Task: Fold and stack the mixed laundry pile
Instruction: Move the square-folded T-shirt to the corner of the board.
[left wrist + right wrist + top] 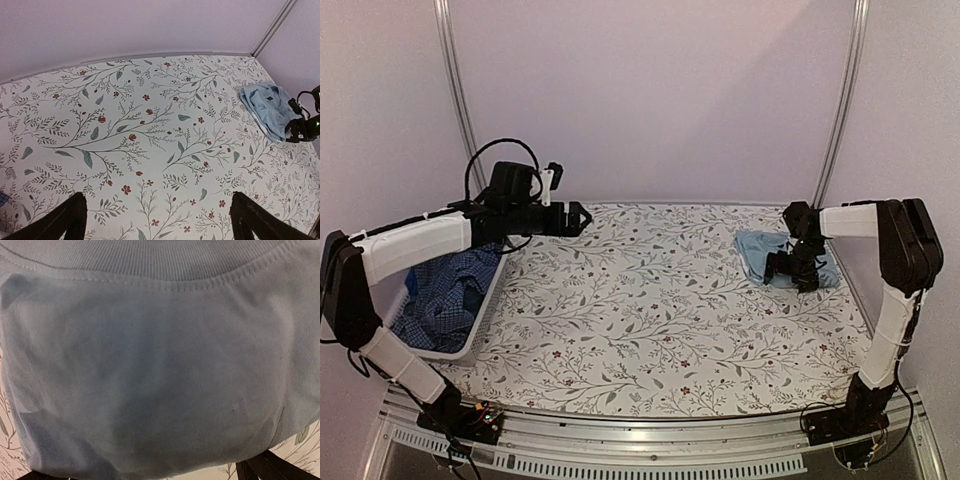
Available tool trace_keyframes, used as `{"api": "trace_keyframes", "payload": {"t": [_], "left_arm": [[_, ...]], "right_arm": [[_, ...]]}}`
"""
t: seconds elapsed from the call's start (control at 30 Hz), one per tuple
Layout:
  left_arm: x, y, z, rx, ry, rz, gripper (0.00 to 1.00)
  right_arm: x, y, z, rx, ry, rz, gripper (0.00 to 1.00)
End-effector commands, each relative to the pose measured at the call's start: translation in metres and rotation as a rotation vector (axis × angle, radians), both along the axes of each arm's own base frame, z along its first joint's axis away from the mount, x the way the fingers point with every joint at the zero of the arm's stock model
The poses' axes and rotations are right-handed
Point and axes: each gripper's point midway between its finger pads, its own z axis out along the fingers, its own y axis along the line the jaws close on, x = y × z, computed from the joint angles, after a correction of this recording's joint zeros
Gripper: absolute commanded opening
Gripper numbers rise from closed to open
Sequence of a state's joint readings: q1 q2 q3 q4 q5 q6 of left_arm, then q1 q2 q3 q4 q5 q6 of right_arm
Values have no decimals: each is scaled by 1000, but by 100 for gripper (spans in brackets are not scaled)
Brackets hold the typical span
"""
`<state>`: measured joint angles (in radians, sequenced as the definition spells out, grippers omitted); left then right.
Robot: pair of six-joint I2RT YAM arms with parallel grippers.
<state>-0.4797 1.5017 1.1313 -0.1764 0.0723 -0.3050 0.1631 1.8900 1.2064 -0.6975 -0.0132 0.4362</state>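
A folded light-blue shirt [757, 250] lies on the floral tabletop at the far right. My right gripper [792, 268] hovers low over its near edge, open, nothing between its fingers. In the right wrist view the shirt [150, 365] and its ribbed collar fill the frame, and two dark fingertips show at the bottom left and right. A dark blue checked shirt [445, 295] sits crumpled in the white basket [483, 315] at the left. My left gripper [578, 218] reaches past the basket over bare cloth, open and empty, its fingers [70, 220] wide apart; the light-blue shirt [270, 107] shows far right.
The floral tablecloth [640, 300] covers the table, with a back wall and two metal posts [840, 100] behind. The basket stands at the left edge under my left arm. The right arm's base stands at the near right corner.
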Motion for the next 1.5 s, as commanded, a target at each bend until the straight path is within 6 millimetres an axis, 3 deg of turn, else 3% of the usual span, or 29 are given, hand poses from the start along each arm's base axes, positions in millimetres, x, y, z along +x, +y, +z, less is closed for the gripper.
{"api": "trace_keyframes", "payload": {"t": [0.0, 0.27, 0.5, 0.53, 0.6, 0.77, 0.83, 0.93, 0.97, 1.03, 1.13, 1.2, 1.27, 1.37, 1.47], "left_arm": [[5, 11, 16, -10, -31, 44, 100], [8, 20, 18, 16, -21, 87, 100], [7, 23, 18, 24, -8, 92, 100], [9, 28, 17, 32, -9, 118, 100], [11, 31, 15, 25, 8, 138, 100], [21, 43, 16, -47, 85, 181, 100], [27, 61, 22, -61, 116, 243, 100], [28, 98, 38, -86, 145, 320, 100], [24, 116, 45, -88, 146, 367, 100], [14, 158, 48, -77, 178, 489, 100], [-20, 221, 41, -46, 264, 685, 100], [-47, 255, 26, -8, 333, 796, 100], [-73, 277, 2, 21, 417, 867, 100], [-104, 293, -37, -8, 524, 912, 100], [-119, 297, -69, -82, 585, 918, 100]], "right_arm": [[37, -3, -42, 15, 1, 21, 99], [107, -32, -38, -5, -66, 40, 99], [128, -56, -43, -67, -67, 209, 99], [130, -70, -44, -55, -71, 193, 99], [136, -78, -42, -44, -89, 198, 99], [153, -63, -30, 52, -132, 217, 99], [157, -53, -13, 74, -166, 221, 99], [161, -36, 29, 75, -236, 233, 99], [161, -36, 47, 68, -266, 230, 99], [156, -12, 71, 86, -300, 262, 99], [145, 10, 102, 90, -338, 300, 99], [136, 28, 121, 106, -360, 337, 99], [126, 46, 130, 115, -366, 376, 99], [110, 74, 149, 136, -395, 437, 99], [97, 92, 163, 158, -410, 472, 99]]}}
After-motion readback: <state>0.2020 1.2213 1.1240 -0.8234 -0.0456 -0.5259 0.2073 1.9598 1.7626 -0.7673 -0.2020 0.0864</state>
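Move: The folded T-shirt lies flat in front of the right hand's open fingers, which are at its near edge; its middle is about 11 cm ahead and 1 cm right. The board's far right corner is some 35 cm ahead and 14 cm right of that hand. From the left hand, the checked laundry in the basket lies about 29 cm left, 12 cm back and 13 cm below, the T-shirt roughly 55 cm right and 6 cm ahead. Right fingers push T-shirt some 17 cm forward, then lift off; left hand swings 30 cm left towards checked laundry. ##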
